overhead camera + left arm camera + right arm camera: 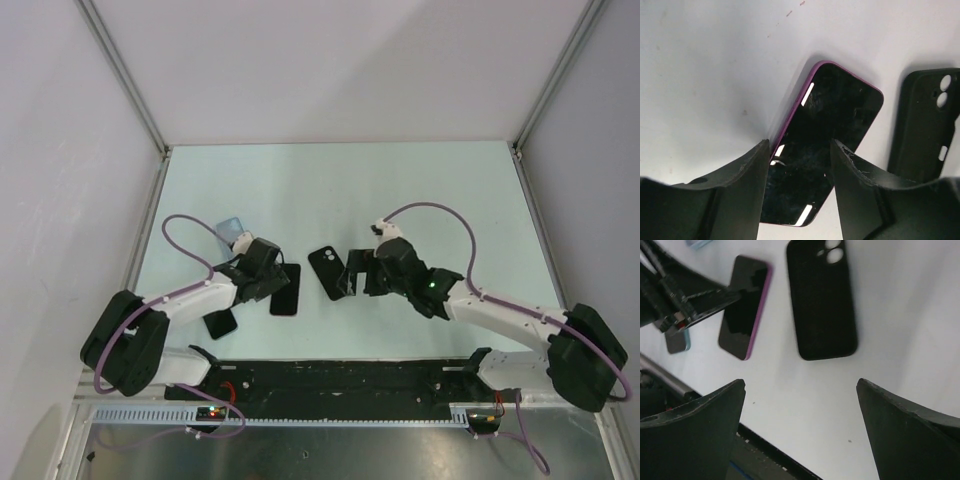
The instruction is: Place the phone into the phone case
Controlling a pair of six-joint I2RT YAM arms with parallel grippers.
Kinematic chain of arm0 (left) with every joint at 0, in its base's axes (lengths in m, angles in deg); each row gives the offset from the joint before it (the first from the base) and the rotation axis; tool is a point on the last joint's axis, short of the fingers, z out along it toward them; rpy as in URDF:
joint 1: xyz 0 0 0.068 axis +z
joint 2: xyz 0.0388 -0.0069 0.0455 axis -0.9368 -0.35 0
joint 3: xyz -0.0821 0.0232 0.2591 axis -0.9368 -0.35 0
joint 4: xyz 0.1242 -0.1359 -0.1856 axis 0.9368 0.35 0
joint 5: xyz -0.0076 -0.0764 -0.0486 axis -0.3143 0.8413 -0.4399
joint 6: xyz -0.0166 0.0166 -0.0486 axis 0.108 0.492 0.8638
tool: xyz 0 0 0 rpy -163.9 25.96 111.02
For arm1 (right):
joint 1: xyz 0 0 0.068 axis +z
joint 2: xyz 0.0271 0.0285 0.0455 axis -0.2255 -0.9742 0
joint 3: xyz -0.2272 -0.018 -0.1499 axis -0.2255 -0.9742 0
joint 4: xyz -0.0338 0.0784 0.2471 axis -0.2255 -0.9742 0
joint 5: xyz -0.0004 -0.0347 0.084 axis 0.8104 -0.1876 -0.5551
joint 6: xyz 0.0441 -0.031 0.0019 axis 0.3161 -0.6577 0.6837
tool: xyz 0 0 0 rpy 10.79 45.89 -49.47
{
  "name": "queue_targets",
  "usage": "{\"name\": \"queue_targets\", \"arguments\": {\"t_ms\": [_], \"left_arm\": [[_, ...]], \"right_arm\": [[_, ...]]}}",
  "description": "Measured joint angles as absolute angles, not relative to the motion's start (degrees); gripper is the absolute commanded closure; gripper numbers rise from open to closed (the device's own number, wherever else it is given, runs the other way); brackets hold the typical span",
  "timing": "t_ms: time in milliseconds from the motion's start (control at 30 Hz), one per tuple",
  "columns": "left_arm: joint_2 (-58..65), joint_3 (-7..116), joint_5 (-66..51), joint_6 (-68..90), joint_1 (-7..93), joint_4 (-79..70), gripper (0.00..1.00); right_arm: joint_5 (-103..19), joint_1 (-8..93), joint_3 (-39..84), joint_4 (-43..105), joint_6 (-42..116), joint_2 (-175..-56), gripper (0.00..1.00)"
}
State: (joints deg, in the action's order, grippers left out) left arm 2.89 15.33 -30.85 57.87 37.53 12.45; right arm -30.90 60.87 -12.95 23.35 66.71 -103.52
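Observation:
The phone (830, 115), a black slab with a purple edge, lies flat on the table (400, 200), also seen as the phone (288, 296) and the phone (742, 315). My left gripper (800, 145) hangs over its near half, half closed, one finger along each long side; contact cannot be told. From above, the left gripper (270, 282) covers the phone's left part. Another phone, a dark slab with a pale-blue rim, lies near the left arm, seen again as the other phone. My right gripper (801, 385) stands wide open over bare table; from above, the right gripper (349, 277).
A black case with camera holes (325, 272) lies between the two grippers, right of the phone: black case (920, 125), black case (822, 300). A small pale-blue translucent piece (232, 229) sits behind the left gripper. A black rail (330, 378) runs along the near edge.

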Motion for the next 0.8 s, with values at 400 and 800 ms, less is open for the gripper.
{"name": "queue_targets", "arguments": {"t_ms": [400, 800], "left_arm": [[3.9, 16.18, -26.21, 57.24, 36.56, 13.8, 0.13], [-1.11, 25.65, -34.06, 42.09, 28.67, 25.1, 0.02]], "right_arm": [[-36.28, 66.11, -13.08, 34.47, 68.96, -111.93, 0.05], [-28.17, 64.17, -13.1, 30.95, 68.92, -103.45, 0.04]]}}
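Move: The phone lies right under the left fingertips, its middle about 2 cm to the right, 1 cm ahead and 1 cm lower. The black phone case stands some 13 cm right and 6 cm ahead of that hand, a pale blue case about 11 cm left and 16 cm ahead. From the right hand the phone case is roughly 11 cm ahead, 5 cm left and 10 cm below; the phone lies about 17 cm left and 6 cm ahead. With its fingers already on the phone, the left hand nudges it right by nearly 2 cm, then spreads wide, comes free and eases back and up about 2 cm each, rolling some 25 degrees clockwise. The empty, open right hand sweeps left about 5 cm, also back and down, short of the phone case, then turns back right and forward while rising about 4 cm. ##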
